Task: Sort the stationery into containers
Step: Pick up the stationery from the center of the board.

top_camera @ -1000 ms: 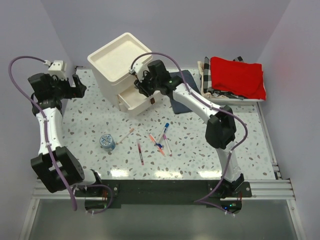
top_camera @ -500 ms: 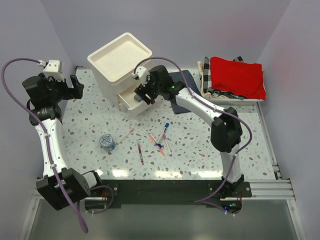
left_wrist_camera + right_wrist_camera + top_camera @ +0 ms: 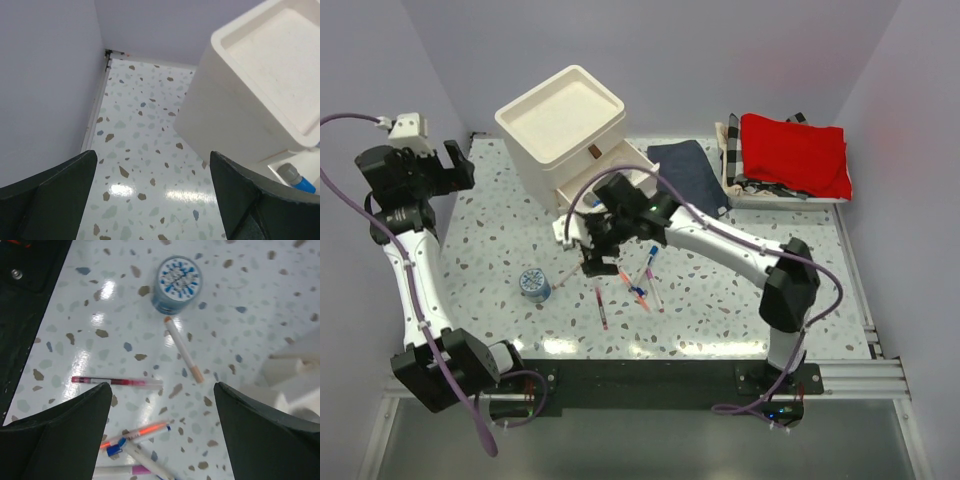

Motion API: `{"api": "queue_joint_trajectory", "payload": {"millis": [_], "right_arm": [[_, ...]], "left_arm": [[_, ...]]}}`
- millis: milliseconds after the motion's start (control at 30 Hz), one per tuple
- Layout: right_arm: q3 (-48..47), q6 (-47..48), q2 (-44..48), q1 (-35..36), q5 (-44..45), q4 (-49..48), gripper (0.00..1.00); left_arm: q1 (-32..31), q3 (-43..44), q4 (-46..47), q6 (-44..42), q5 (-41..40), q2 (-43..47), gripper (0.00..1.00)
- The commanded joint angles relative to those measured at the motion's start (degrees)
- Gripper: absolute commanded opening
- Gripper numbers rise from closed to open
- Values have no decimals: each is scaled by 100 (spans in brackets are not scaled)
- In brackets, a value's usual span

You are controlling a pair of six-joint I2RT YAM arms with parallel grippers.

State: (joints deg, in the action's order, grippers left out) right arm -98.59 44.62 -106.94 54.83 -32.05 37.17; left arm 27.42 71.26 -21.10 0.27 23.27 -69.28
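The cream-white drawer unit (image 3: 560, 125) stands at the back left, with one drawer pulled out toward the table's middle. My right gripper (image 3: 592, 252) hangs open over the loose stationery and holds nothing. In the right wrist view, between its open jaws (image 3: 161, 387), lie a red pen (image 3: 116, 381), an orange pen (image 3: 137, 434), a pink pen (image 3: 125, 471) and a tan-tipped white pen (image 3: 183, 349). The blue-white roll (image 3: 178, 282) sits beyond them. My left gripper (image 3: 450, 165) is open and empty to the left of the unit (image 3: 260, 85). A blue-capped stick (image 3: 297, 179) lies in an open drawer.
A dark blue folded cloth (image 3: 688, 165) lies right of the drawer unit. A checkered basket (image 3: 732, 150) with red cloth (image 3: 795, 150) stands at the back right. Purple walls close the table on three sides. The roll (image 3: 534, 284) stands left of the pens (image 3: 635, 285).
My right gripper has left the open drawer, swung toward the pens and opened wide. The left arm has drifted slightly left and back, still open.
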Motion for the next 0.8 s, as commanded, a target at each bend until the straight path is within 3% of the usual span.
{"api": "queue_joint_trajectory", "payload": {"millis": [0, 100, 300, 567, 767], "right_arm": [[-616, 1206, -712, 704, 557, 880, 88], [-1055, 1199, -1204, 1012, 744, 731, 88], [-1874, 100, -1909, 1223, 866, 99, 89], [-1743, -559, -2120, 1311, 1711, -1053, 90], [-2515, -937, -2972, 1311, 1738, -1316, 91]], "left_arm": [[606, 467, 870, 1149, 609, -323, 100], [712, 528, 1126, 1386, 469, -297, 100], [756, 608, 951, 1300, 485, 133, 100], [747, 722, 388, 948, 996, 134, 100], [756, 1117, 2, 791, 1048, -59, 100]]}}
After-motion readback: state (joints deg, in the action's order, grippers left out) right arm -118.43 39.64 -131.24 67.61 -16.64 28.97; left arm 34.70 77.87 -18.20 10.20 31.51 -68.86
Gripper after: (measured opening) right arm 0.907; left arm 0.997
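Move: The blue-lidded tin sits about 17 cm to the right hand's left, 2 cm back and some 15 cm below it. Nearer the hand lies a white-orange marker, about 7 cm left and 2 cm ahead, 19 cm down; the red marker is at the same depth, 6 cm back and 2 cm to the right. From the left hand the tin is about 16 cm back, 12 cm right and 27 cm down. Towards the tin the right hand sweeps about 13 cm left and 7 cm down, empty and wide open, over the white-orange marker; it swings back and down first, then comes forward and slightly up again while still going left. Its wrist turns some 15 degrees counter-clockwise and back again. The open left hand rises about 7 cm, well clear, its fingers tipping up. ##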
